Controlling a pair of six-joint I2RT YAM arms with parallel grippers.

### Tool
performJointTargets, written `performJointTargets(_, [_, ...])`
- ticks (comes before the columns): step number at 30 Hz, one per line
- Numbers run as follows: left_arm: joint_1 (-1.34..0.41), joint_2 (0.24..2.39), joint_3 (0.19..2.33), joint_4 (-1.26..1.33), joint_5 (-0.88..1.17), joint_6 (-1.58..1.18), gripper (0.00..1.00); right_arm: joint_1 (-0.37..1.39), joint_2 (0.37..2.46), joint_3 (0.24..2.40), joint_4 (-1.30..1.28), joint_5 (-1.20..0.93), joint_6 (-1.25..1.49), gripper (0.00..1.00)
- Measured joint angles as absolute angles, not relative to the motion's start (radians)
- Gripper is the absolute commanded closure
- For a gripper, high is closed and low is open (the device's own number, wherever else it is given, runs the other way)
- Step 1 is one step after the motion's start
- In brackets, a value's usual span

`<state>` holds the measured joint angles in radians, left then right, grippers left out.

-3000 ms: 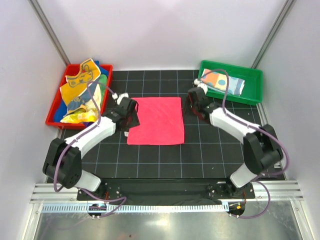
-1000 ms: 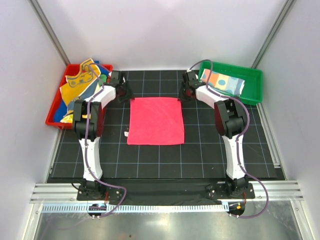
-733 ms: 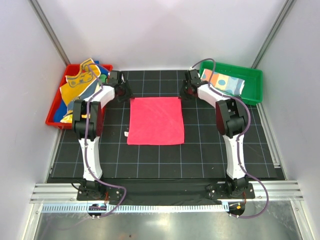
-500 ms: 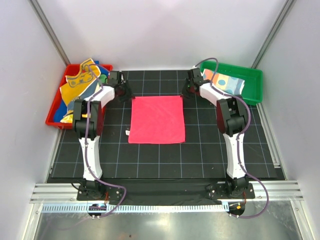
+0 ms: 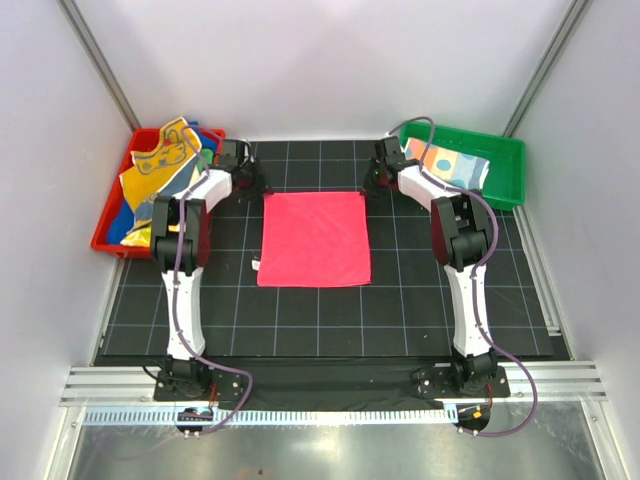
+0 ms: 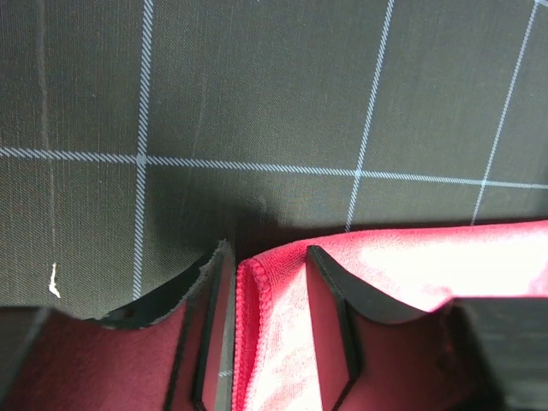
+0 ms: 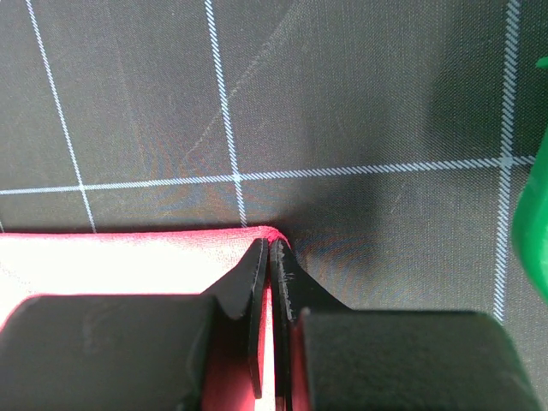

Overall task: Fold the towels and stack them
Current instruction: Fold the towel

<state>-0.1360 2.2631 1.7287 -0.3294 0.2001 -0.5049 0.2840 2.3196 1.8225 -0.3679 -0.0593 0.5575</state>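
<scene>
A plain pink-red towel (image 5: 314, 240) lies flat in the middle of the black grid mat. My left gripper (image 5: 258, 188) is at its far left corner. In the left wrist view that gripper (image 6: 268, 253) stands open, its fingers on either side of the towel's hemmed corner (image 6: 257, 300). My right gripper (image 5: 372, 185) is at the far right corner. In the right wrist view it (image 7: 269, 244) is shut on the towel's corner, with the red cloth (image 7: 128, 257) pinched between its fingers.
At the far left a red tray (image 5: 103, 222) holds a heap of crumpled towels (image 5: 160, 175). In the green tray (image 5: 515, 150) at the far right lies a folded patchwork towel (image 5: 450, 163). The green tray's edge (image 7: 535, 248) is close on the right of the right gripper.
Both arms have stretched out from beside the towel to its far corners. The towel has slid slightly right. In the last second the left jaws have narrowed a little.
</scene>
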Motion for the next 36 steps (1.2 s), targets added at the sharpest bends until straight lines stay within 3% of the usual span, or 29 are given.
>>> performJointTargets(1, [-0.136,2.267,1.733,-0.332,0.197,-0.502,0.62,0.284,2.320,1.823,-0.368,-0.060,0.558,0.92])
performJointTargets(15, [-0.136,2.274,1.737,-0.332,0.185,-0.490,0.72,0.280,2.326,1.825,-0.367,-0.068,0.558,0.92])
performJointTargets(24, [-0.136,2.296,1.761,-0.333,0.196,-0.518,0.99,0.278,2.329,1.826,-0.363,-0.075,0.558,0.92])
performJointTargets(36, [-0.136,2.296,1.739,-0.266,0.221,-0.524,1.00,0.254,2.329,1.814,-0.312,-0.101,0.558,0.93])
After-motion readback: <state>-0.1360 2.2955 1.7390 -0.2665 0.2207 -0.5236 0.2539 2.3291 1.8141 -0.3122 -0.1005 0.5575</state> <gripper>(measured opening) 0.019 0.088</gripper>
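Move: The towel's far-left corner lies between the left hand's half-open fingertips, at most a centimetre below; the towel's middle is some 14 cm back and 16 cm right. The red bin's middle stands about 31 cm to this hand's left, level with it. The right hand already pinches the far-right corner, the green bin's middle roughly 28 cm to its right and 8 cm farther out. The left fingers close on the far-left corner, then both hands drag the towel about 1 cm forward. ##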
